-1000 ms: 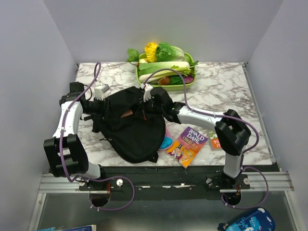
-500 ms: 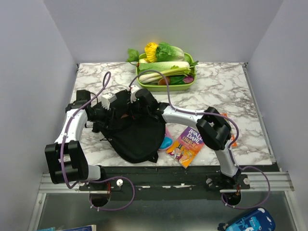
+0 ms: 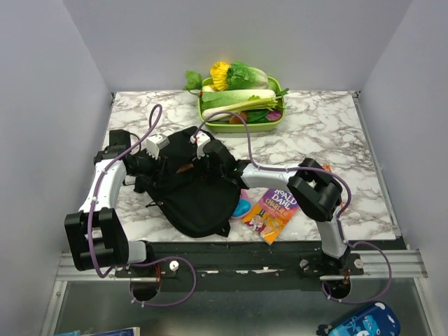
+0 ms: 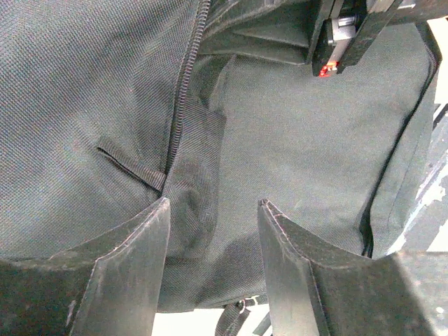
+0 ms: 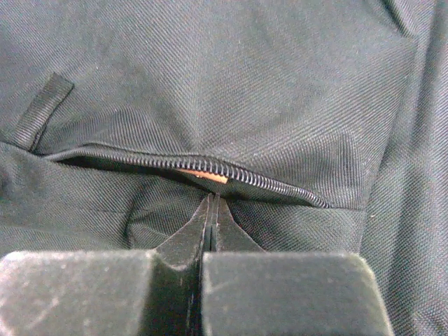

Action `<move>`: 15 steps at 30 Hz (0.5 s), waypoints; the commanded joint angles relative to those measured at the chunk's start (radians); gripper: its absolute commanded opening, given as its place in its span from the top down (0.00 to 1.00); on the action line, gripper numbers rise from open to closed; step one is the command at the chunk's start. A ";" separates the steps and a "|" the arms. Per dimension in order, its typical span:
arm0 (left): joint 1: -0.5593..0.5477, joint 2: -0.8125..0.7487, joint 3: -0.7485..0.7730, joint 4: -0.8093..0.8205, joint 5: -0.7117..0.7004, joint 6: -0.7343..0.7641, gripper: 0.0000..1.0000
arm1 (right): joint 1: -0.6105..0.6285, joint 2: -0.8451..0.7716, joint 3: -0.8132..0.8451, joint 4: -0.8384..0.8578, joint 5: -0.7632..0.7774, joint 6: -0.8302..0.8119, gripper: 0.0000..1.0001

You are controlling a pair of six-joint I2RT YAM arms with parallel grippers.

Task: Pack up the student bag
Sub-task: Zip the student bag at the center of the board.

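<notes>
The student bag [image 3: 199, 199], a soft black backpack, lies crumpled on the marble table between both arms. My left gripper [image 3: 163, 166] is at the bag's left side. In the left wrist view it [image 4: 213, 203] stands open, with a fold of bag fabric [image 4: 294, 140] and a zip [image 4: 183, 91] in front of the gap. My right gripper [image 3: 197, 157] is over the bag's upper middle. In the right wrist view it [image 5: 212, 199] is shut, tips touching the fabric just under a part-open zip [image 5: 231, 175]. An orange sliver [image 5: 203, 175] shows inside the zip.
A Roald Dahl book [image 3: 274, 208] lies right of the bag near the front edge. A pink and blue pencil case [image 3: 242, 206] peeks out beside the bag. A green tray [image 3: 276, 120] of vegetables stands at the back. A small orange item lies behind the right arm's elbow.
The right arm has lowered its shut gripper over the bag's middle. The left gripper has barely moved, still at the bag's left side.
</notes>
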 commanded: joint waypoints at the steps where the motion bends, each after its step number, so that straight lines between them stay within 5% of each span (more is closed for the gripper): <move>1: 0.000 0.002 0.012 0.008 -0.015 0.029 0.40 | 0.008 -0.002 0.035 0.031 0.054 -0.024 0.99; 6: 0.009 -0.019 0.068 -0.025 -0.035 0.032 0.40 | 0.013 -0.001 0.067 0.045 0.077 -0.009 0.99; 9: 0.064 -0.010 0.124 -0.068 -0.038 0.057 0.40 | 0.027 -0.134 -0.009 0.114 0.072 -0.030 0.99; 15: 0.233 0.054 0.147 -0.053 0.005 0.003 0.39 | 0.033 -0.277 -0.025 0.068 -0.018 -0.063 0.66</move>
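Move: The open zip in the middle of the bag, with a strip of the brown wallet showing, lies about 4 cm left of my right hand, level with it in reach and some 3 cm below. From that hand, the pencil case sticks out from under the bag roughly 13 cm back and 14 cm right, and the vegetable basket stands about 23 cm ahead and 13 cm right. From my left hand the showing wallet strip is some 6 cm right, 2 cm ahead and 8 cm lower. I lift my right hand away from the zip opening, first easing up and slightly forward, then rising quickly and drawing a little back, about 8 cm up in all, while its shut fingers part roughly a quarter of the way. After a short pause my left hand, fingers still open, swings left about 5 cm off the bag's middle, also rising and reaching forward some 3 cm each. ##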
